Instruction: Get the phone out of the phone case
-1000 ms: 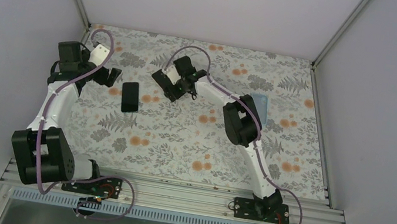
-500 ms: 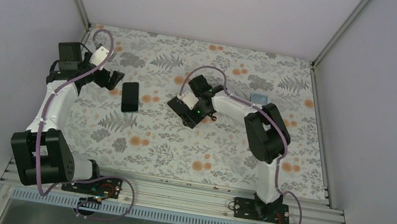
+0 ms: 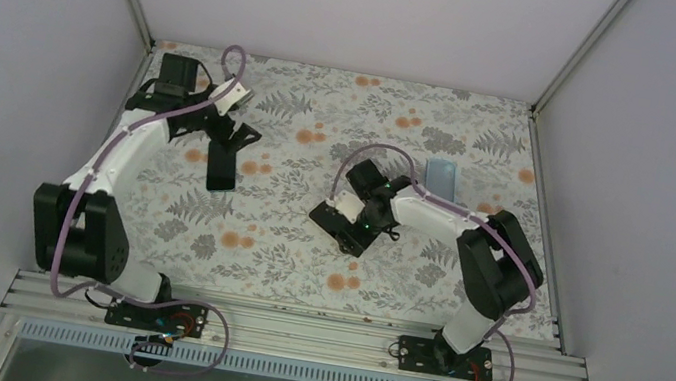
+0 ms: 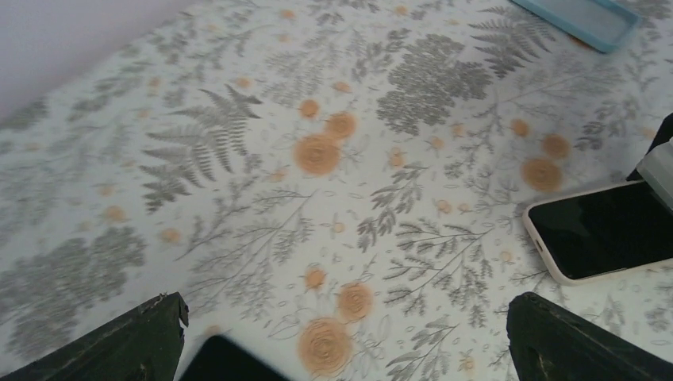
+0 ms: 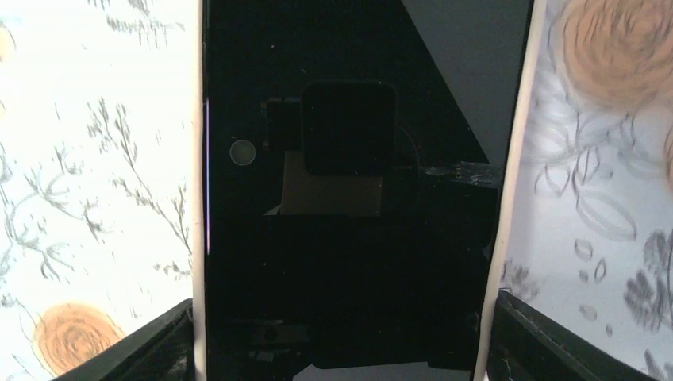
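A black phone (image 5: 349, 238) in a cream case (image 5: 514, 159) fills the right wrist view. My right gripper (image 5: 341, 333) is shut on it, one finger against each long side of the case. In the top view this gripper (image 3: 346, 224) is at mid-table and hides most of the phone. The cased phone also shows in the left wrist view (image 4: 603, 230) at the right edge. My left gripper (image 3: 235, 140) is open and empty, hovering over the far end of a second bare black phone (image 3: 222, 171), whose corner shows in the left wrist view (image 4: 230, 361).
An empty light blue case (image 3: 441, 176) lies at the far right of the floral mat and shows in the left wrist view (image 4: 579, 16). Grey walls close in the back and both sides. A metal rail (image 3: 293, 330) runs along the near edge.
My right gripper has moved nearer and to the right with the cased phone. My left arm has swung right, so its gripper is now over the bare black phone.
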### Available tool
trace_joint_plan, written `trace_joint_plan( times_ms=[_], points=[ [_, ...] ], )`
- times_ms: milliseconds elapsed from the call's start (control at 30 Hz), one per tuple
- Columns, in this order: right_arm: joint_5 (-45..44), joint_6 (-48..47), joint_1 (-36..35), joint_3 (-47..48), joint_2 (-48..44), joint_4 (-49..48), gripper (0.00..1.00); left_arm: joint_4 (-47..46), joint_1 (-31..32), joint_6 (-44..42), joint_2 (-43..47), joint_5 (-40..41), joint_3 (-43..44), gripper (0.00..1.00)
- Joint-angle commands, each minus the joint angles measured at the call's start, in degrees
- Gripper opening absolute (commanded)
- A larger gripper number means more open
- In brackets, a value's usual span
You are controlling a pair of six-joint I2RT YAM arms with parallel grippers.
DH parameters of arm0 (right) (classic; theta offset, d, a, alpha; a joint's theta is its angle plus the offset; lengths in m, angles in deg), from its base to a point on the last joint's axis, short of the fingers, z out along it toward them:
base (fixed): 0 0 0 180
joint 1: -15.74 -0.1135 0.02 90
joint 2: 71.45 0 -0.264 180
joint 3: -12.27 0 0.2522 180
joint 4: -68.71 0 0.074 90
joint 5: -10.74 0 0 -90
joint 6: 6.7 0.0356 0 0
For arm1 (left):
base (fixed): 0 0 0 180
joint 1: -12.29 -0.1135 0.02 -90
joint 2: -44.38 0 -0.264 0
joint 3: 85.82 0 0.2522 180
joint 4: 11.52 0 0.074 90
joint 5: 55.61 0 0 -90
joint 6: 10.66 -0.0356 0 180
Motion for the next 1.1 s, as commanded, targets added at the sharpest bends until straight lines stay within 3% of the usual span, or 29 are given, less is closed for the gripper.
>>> trace_joint_plan(
  times_ms=[0,300,433,633,1067],
  points=[
    [-4.1,-2.3,-0.2,-4.6,-5.8,0.0,0.76,6.4,2.1,-0.3,-5.5,-3.9,5.7,1.00],
    [-18.7,-7.3,1.5,-7.4,-6.0,-5.0,0.90,5.7,6.3,1.0,-7.6,-1.9,7.4,1.00],
    [-18.2,-8.4,1.8,-6.9,-7.5,-4.0,1.00,4.9,6.5,0.8,-6.2,-0.9,6.1,1.00],
    [-12.9,-8.0,1.2,-5.4,-8.7,0.0,1.00,4.2,6.5,-0.2,-4.8,0.7,4.2,1.00],
    [-20.5,-7.2,1.4,-10.4,-6.1,-7.6,1.00,3.0,6.5,-1.1,-4.5,2.2,2.3,1.00]
  ],
)
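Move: The right hand still grips the phone in its beige case near one end; the phone's middle lies about 4 cm left and 2 cm ahead, 1 cm below. The empty blue case lies some 17 cm ahead and 17 cm right of this hand, the bare phone about 14 cm ahead and 34 cm left, both roughly 2 cm lower. From the left hand the cased phone is about 29 cm right, 12 cm back and 19 cm below. Right hand shifts the phone right, lets go and travels about 6 cm altogether; left eases rightward and down. ##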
